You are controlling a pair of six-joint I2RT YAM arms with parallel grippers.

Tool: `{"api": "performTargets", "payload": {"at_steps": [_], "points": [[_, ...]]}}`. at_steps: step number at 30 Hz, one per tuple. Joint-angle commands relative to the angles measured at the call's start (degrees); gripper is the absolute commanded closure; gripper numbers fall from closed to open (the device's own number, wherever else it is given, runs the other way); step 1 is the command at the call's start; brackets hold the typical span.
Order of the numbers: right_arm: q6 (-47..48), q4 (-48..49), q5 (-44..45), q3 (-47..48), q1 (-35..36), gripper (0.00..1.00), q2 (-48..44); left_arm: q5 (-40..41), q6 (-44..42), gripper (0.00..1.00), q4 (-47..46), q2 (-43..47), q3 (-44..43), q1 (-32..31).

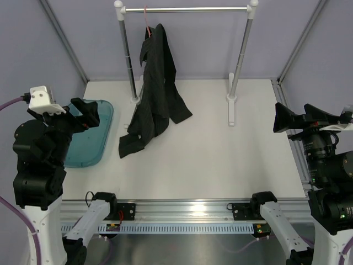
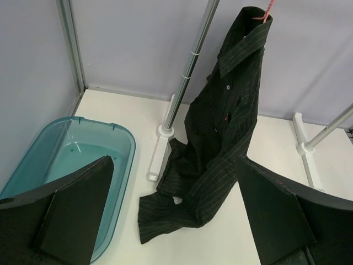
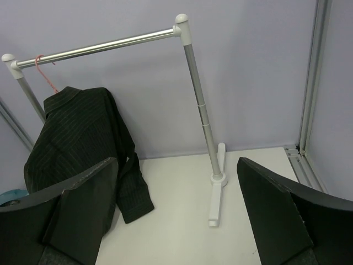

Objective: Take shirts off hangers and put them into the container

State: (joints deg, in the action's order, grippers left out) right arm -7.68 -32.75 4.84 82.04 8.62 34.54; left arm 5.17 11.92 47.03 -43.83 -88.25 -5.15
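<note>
A black pinstriped shirt [image 1: 156, 88] hangs on a thin pink hanger [image 1: 146, 19] near the left end of the metal rail [image 1: 187, 9], and its sleeves trail onto the white table. The same shirt [image 2: 220, 132] fills the middle of the left wrist view, with the hanger hook [image 2: 266, 11] above it. A teal container [image 1: 91, 138] lies at the table's left side, empty [image 2: 71, 160]. My left gripper [image 1: 85, 113] hovers open over the container, well left of the shirt. My right gripper [image 1: 284, 118] is open at the right edge, far from the shirt [image 3: 71, 138].
The rail stands on two upright posts with white feet [image 1: 231, 107] [image 1: 134, 99]. Grey frame struts run along the back corners [image 1: 66, 41]. An aluminium track with the arm bases [image 1: 182, 212] lines the near edge.
</note>
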Motion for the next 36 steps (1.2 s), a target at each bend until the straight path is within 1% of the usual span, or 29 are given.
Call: {"api": "performTargets", "payload": {"at_steps": [1,4,6,10,12,14,15,17,19,21,22,24,25,26,28,29,31,33,34,36], "points": [[0.3,1.4,-1.1,-0.7,0.5,0.01,-0.4,-1.4,0.2,0.01,-1.8,0.6,1.1,-0.2],[-0.5,1.3,-1.4,-2.1,0.4,0.00,-0.7,-1.5,0.9,0.01,-2.6,0.4,2.1,-0.2],[-0.8,1.0,-4.5,-2.9,0.5,0.01,-0.3,-1.6,1.8,0.01,-2.8,0.1,2.7,-0.2],[-2.7,-0.6,-7.0,-3.2,0.4,0.01,2.0,-1.3,4.0,0.01,-4.0,-1.8,2.8,-0.2],[-4.7,-0.5,-5.2,-4.2,0.5,0.01,2.6,-2.5,5.1,0.01,-5.0,-3.1,3.1,-0.2],[-4.8,-0.8,-2.1,-4.8,0.5,0.01,3.6,-4.7,7.0,0.01,-6.6,-5.0,2.6,-0.2],[-4.8,-2.0,-1.2,-4.6,0.5,0.01,4.0,-4.8,7.8,0.01,-7.3,-5.8,2.5,-0.2],[-4.4,-2.9,-0.2,-4.2,0.4,0.00,5.2,-7.8,9.0,0.01,-8.7,-7.8,1.7,-0.2],[-3.1,-4.2,-1.0,-3.7,0.4,0.01,6.1,-10.3,10.7,0.01,-9.2,-12.6,-0.9,-0.3],[-3.0,-5.0,-1.2,-3.6,0.5,0.00,6.7,-11.2,12.0,0.01,-9.6,-16.2,-3.2,-1.4],[-3.0,-5.2,-1.3,-3.6,0.4,0.00,7.0,-10.8,12.0,0.01,-10.8,-19.5,-5.3,-2.1],[-1.6,-5.9,-4.0,-3.6,0.5,0.01,7.3,-9.0,11.1,0.01,-13.0,-22.4,-7.0,-5.4],[-1.2,-6.7,-4.6,-3.6,0.5,0.01,7.7,-7.4,10.7,0.01,-14.9,-25.4,-9.0,-6.5],[-2.5,-7.1,-4.1,-3.8,0.5,0.00,7.7,-6.8,10.3,0.01,-15.7,-27.0,-10.0,-8.2],[-3.1,-8.1,-3.3,-4.8,0.4,0.00,7.5,-5.8,10.1,0.01,-17.1,-30.2,-12.3,-9.3],[-2.8,-8.5,-3.3,-5.0,0.4,0.01,7.5,-5.4,9.8,0.01,-17.3,-33.7,-14.7,-10.0],[-2.0,-9.7,-4.3,-5.0,0.4,0.00,7.4,-2.7,8.7,0.01,-17.6,-36.8,-16.9,-10.8],[-2.0,-10.8,-4.6,-5.0,0.4,0.01,7.4,-1.7,8.6,0.01,-17.8,-40.9,-19.4,-11.1],[-1.8,-11.1,-6.3,-5.3,0.4,0.01,7.5,-0.1,8.9,0.01,-17.8,-41.9,-19.9,-11.3],[-1.1,-12.5,-8.2,-5.3,0.5,0.00,7.9,0.4,8.6,0.04,-18.7,-44.8,-20.7,-11.4]]}}
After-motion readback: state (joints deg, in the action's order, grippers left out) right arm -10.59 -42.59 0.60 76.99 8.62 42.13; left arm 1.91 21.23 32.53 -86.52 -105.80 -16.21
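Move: The hanging shirt's collar is about 34 cm ahead of the left hand, some 17 cm to its right and perhaps 6 cm lower. The rack's left post stands about 35 cm straight ahead of that hand, its middle roughly 22 cm lower. The container lies about 18 cm ahead, 20 cm left and 42 cm below. From the right hand, the collar is some 38 cm ahead, 40 cm left and 12 cm lower. The shirt's collar is what the left hand closes in on: it first sinks a little, then sweeps forward about 22 cm and right about 12 cm, past the left post, turning clockwise and tipping down slightly, fingers kept wide open. The right hand, also open and empty, drops about 10 cm with some 5 cm forward, its fingers tipping down about 20 degrees. ##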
